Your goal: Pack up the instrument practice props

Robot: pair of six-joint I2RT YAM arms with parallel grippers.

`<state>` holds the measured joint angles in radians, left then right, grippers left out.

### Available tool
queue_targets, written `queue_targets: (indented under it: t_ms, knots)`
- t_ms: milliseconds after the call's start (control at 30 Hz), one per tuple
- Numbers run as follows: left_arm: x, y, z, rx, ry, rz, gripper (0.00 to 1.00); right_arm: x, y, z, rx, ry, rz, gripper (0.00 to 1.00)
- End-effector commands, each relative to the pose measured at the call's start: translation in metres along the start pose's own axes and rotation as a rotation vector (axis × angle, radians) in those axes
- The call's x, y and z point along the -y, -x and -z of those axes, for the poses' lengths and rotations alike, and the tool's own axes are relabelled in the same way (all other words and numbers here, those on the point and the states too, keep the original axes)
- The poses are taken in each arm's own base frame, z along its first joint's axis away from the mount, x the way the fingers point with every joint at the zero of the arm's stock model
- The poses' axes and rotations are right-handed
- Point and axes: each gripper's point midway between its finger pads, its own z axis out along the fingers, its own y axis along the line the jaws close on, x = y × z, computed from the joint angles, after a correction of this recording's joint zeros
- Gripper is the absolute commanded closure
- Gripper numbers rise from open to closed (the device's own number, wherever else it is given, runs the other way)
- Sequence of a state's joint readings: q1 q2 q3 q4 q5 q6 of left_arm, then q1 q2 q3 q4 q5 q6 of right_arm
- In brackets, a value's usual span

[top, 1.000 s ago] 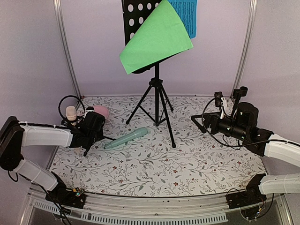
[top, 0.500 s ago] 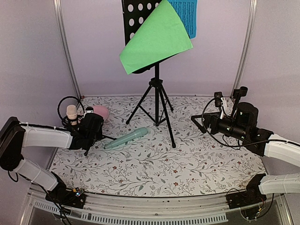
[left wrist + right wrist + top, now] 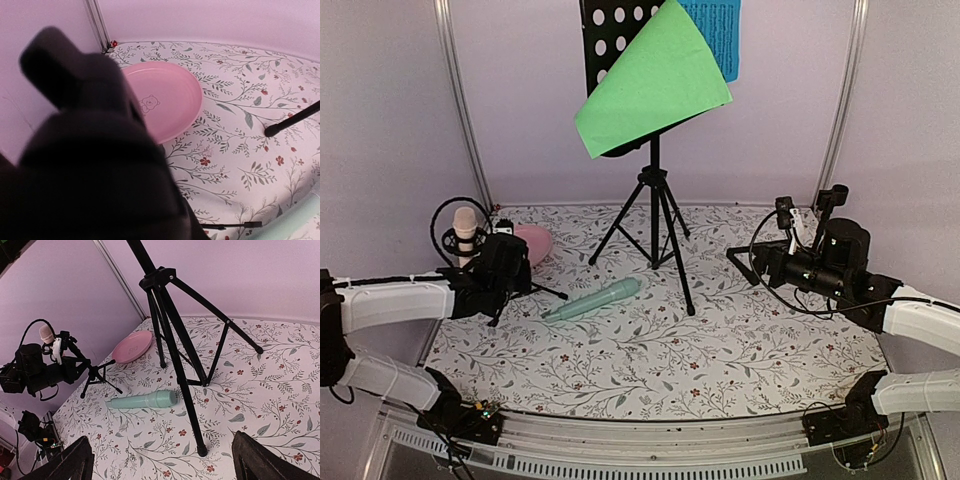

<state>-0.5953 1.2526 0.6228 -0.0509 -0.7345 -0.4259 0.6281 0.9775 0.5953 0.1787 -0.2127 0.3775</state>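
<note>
The black perforated music rack (image 3: 608,40) stands on its tripod legs (image 3: 655,225) at the back, with a green sheet (image 3: 655,85) and a blue sheet (image 3: 715,30) on it. A mint microphone (image 3: 595,300) lies on the floral mat. The beige microphone (image 3: 465,225) sits upright in a small black microphone tripod (image 3: 92,374) at the left. My left gripper (image 3: 498,270) is shut on that tripod's stem. In the left wrist view a dark blurred mass hides the jaws. My right gripper (image 3: 167,465) hovers open over the right side with nothing between its fingers.
A pink plate (image 3: 532,243) lies at the back left, just behind the small tripod. A black cable loops round the beige microphone. Metal frame posts (image 3: 460,100) and purple walls close in the back and sides.
The left jaws have closed on the small tripod. Tripod and beige microphone have shifted left and a little up with the gripper. The right arm has not moved.
</note>
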Motion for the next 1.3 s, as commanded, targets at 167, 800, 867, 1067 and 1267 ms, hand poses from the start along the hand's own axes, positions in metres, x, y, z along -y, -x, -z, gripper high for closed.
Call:
queue_targets:
  t_ms: [167, 800, 867, 1067, 1267]
  knots:
    - [0.014, 0.067, 0.041, 0.103, -0.074, 0.028, 0.82, -0.016, 0.008, 0.003, 0.005, 0.065, 0.0, 0.02]
    - [0.167, 0.08, 0.154, 0.133, -0.609, -0.119, 0.83, -0.011, -0.001, -0.006, -0.028, 0.052, -0.011, 0.02]
    - [0.184, 0.077, 0.164, 0.141, -0.655, -0.119, 0.83, -0.01, 0.0, -0.004, -0.022, 0.048, -0.007, 0.02]
    - [0.235, 0.044, 0.182, 0.13, -0.723, -0.181, 0.83, -0.012, 0.004, 0.0, -0.006, 0.047, -0.003, 0.02]
    - [0.274, 0.007, 0.19, 0.113, -0.743, -0.259, 0.83, -0.011, 0.014, 0.01, 0.041, 0.024, 0.01, 0.02]
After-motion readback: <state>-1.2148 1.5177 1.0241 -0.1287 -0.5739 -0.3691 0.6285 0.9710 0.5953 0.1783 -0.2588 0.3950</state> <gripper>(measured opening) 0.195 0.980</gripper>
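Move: My left hand already holds the small tripod with the peach tube, just off the table. Its goal seems to be open cloth about 30 cm to the right, 11 cm back and 14 cm below. The teal tube's middle lies some 17 cm right, level ahead and 12 cm down; the pink plate is about 16 cm ahead and 2 cm left. The music stand's near foot is roughly 40 cm right and 3 cm back. From my right hand, that open cloth is about 25 cm left, 4 cm back and 25 cm down. I carry the small tripod sideways in my left hand, some 28 cm to the right and about 10 cm back, towards the open middle. I first lift it about 11 cm to clear the teal tube, then sink about 7 cm, still travelling right. Meanwhile my wrist swings some 45 degrees clockwise and my fingers keep their hold. ##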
